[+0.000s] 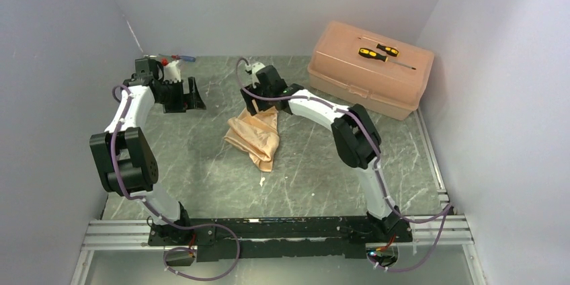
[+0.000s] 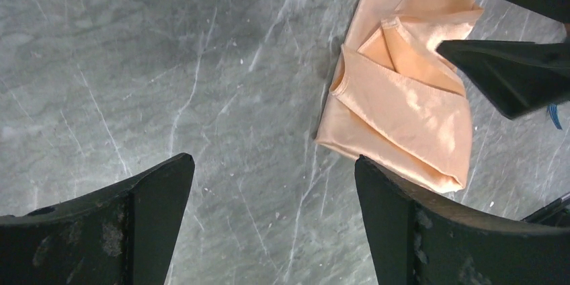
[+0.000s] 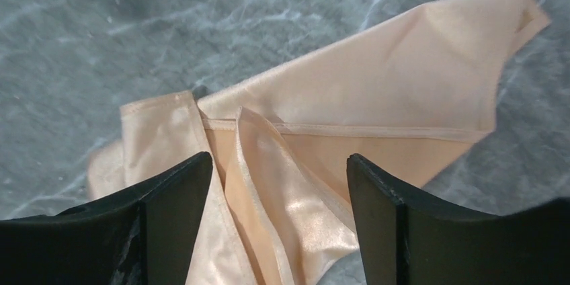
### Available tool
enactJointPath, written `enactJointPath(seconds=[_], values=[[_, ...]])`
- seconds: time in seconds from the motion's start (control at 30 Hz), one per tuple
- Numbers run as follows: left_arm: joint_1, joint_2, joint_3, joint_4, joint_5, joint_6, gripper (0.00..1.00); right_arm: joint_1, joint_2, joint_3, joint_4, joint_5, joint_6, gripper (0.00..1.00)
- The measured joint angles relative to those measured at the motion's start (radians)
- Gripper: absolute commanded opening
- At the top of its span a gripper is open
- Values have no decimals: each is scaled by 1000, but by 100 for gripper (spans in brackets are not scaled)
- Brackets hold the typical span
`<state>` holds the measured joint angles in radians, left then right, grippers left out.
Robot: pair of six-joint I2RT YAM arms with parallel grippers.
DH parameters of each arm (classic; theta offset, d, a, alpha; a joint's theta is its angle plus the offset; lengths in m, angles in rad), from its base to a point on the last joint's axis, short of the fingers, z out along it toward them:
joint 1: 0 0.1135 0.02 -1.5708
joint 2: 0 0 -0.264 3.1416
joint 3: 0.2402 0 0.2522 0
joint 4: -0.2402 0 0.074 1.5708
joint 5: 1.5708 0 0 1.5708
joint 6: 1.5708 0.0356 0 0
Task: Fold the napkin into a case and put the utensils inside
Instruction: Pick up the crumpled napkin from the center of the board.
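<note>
The peach-orange napkin (image 1: 255, 138) lies mid-table in a loose, uneven fold with overlapping flaps, not a neat case. My right gripper (image 1: 253, 107) hangs over its far end. In the right wrist view it (image 3: 279, 158) is open and straddles a raised shiny fold of the napkin (image 3: 376, 90) without pinching it. My left gripper (image 1: 191, 93) is open over bare table to the left of the cloth. In the left wrist view it (image 2: 272, 160) holds nothing, and the napkin (image 2: 403, 113) lies by its right finger. The utensils are out of view.
A hard pink plastic box (image 1: 370, 80) stands at the back right with two yellow-and-black screwdrivers (image 1: 378, 51) on its lid. A red-and-blue screwdriver (image 1: 180, 59) lies at the back left behind the left wrist. A small white scrap (image 1: 262, 181) lies near the napkin's near end.
</note>
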<state>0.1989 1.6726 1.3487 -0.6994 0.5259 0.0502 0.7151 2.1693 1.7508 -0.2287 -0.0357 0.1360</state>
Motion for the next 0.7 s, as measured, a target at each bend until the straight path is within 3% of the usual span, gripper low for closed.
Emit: enactJointPath(seconds=[0.17,0.3,0.43,0.53,0.57,0.7], values=[[0,0,6,-38,-11,10,96,21,95,71,-69,-14,-27,69],[0,0,8,-47,-21,13,96,37,129,85,-86,-26,-39,58],[0,0,8,-47,-31,15,96,50,156,105,-89,-30,-45,33],[0,0,8,-47,-35,17,95,56,168,113,-90,-29,-46,4],[0,0,8,-47,-35,18,95,56,169,114,-92,-29,-47,0],[-8,0,3,-45,-41,26,96,57,168,130,-93,-22,-56,0]])
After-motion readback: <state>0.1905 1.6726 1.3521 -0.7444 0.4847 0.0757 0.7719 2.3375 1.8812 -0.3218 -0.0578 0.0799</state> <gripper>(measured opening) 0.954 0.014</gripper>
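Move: The napkin's middle lies about 5 cm back from the right hand and level with it sideways, some 7 cm below; its raised fold is nearer, 2 cm back, 3 cm left and 6 cm down. From the same hand, the fork lies 26 cm right and 9 cm back, the toolbox 37 cm right and 13 cm ahead. From the left hand the napkin is roughly 24 cm right, level in reach, 11 cm below. The right hand sinks about 6 cm onto the napkin's raised fold while easing some 3 cm left and 2 cm back, its wrist turning slightly, by around 10 degrees, and the descent slowing towards the end. As it nears the bottom the wide-open fingers narrow, then snap shut almost fully, pinching the top of the standing fold between the fingertips. ##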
